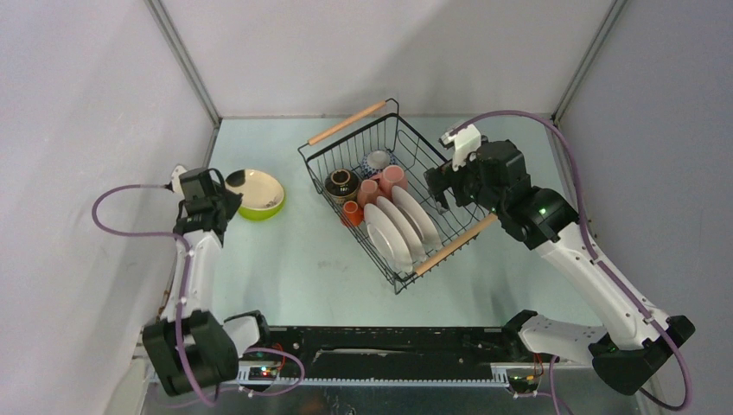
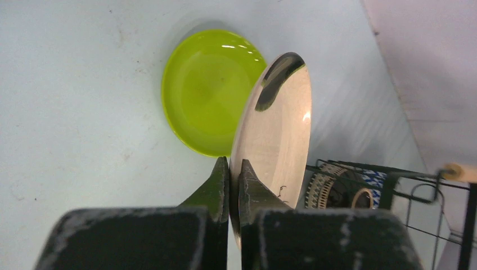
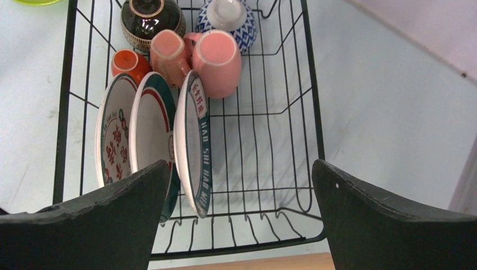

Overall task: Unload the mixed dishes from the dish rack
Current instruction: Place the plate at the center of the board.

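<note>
The black wire dish rack stands mid-table with wooden handles. In it three white plates stand on edge, with two pink mugs, an orange cup, a dark bowl and a blue-and-white bowl behind them. My right gripper hangs open over the rack's near right part, beside the plates, holding nothing. Left of the rack, my left gripper is shut on the rim of a cream saucer, held on edge over a lime-green plate.
The green plate lies on the pale table left of the rack. The rack's near wooden handle sits just under my right gripper. White walls close in the table on the left, back and right.
</note>
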Controlling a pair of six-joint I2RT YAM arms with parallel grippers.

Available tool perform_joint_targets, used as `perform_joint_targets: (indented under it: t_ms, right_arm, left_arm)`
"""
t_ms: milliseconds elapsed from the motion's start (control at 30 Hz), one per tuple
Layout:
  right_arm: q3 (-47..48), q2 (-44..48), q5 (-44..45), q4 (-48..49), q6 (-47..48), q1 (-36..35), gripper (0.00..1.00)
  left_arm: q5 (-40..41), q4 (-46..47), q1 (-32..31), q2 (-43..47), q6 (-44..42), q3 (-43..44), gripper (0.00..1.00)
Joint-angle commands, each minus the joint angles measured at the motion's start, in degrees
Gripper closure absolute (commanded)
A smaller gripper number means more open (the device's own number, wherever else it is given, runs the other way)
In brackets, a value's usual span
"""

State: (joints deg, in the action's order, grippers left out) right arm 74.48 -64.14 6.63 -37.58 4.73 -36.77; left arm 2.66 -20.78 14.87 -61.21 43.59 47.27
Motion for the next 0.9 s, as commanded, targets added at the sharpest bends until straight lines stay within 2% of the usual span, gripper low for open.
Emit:
perform_joint_targets:
  t_ms: [0,367,500,567,633,733,833,867]
  right_arm:
    - [-0.87,1.64,-5.65,-0.34,-4.35,2.78,0.01]
    - [-0.91,1.1,-8.03,-1.61,-6.1,4.53,0.0]
    - [-0.91,0.95,-8.53,-1.49,-6.14,4.77,0.01]
    - [-0.91,0.76,-8.89,-1.69,-6.23,4.89,0.0]
    - [-0.86,0.44,-9.12,-1.89,-6.36,4.87,0.01]
    - [-0.91,-0.25,-9.78,-2.18,-6.52,4.92,0.0]
    - [-0.84,-0.68,-11.04,-2.19,-6.91,4.9,0.01]
    - [-0.9,-0.78,-11.34,-2.11,-7.08,4.9,0.01]
  left_arm:
    - [-0.81,7.83,1.74,-7.01,0.48,1.76,1.0]
    - [-3.93,8.92,2.83,-26.12,-2.74,9.19,1.0]
    - [-4.42,5.73,2.88,-29.73,-3.89,11.05,0.96]
    - [-4.94,5.18,2.88,-30.02,-4.64,10.67,0.88]
    - [-5.01,5.14,2.88,-29.84,-5.52,10.01,0.69]
    - [-4.25,4.25,2.88,-29.46,-7.08,9.65,0.57]
    - [-3.75,2.93,2.88,-29.36,-8.25,10.06,0.39]
    - [-3.85,2.36,2.88,-29.39,-8.43,10.4,0.36]
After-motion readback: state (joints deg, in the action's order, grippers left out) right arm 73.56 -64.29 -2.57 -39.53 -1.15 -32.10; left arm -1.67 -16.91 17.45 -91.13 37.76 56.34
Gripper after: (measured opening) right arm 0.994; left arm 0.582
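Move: The left hand still grips the cream plate by its near-left rim. The green plate it is going onto lies about 7 cm ahead, 4 cm to the right and 12 cm below. In the rack, the black bowl is about 25 cm right and 9 cm ahead of that hand, the orange cup 28 cm right and 2 cm ahead, both some 9 cm lower. From the right hand the green plate is roughly 47 cm left, 9 cm ahead and 25 cm down. Downward and forward, the left hand lowers the cream plate onto the green plate, sinking about 10 cm while reaching some 6 cm outward and slightly left, the fingers tipping about 15 degrees further down. As the descent eases out, the fingers open to over half their range, letting go of the rim, and the hand draws back about a centimetre, staying low beside it. ##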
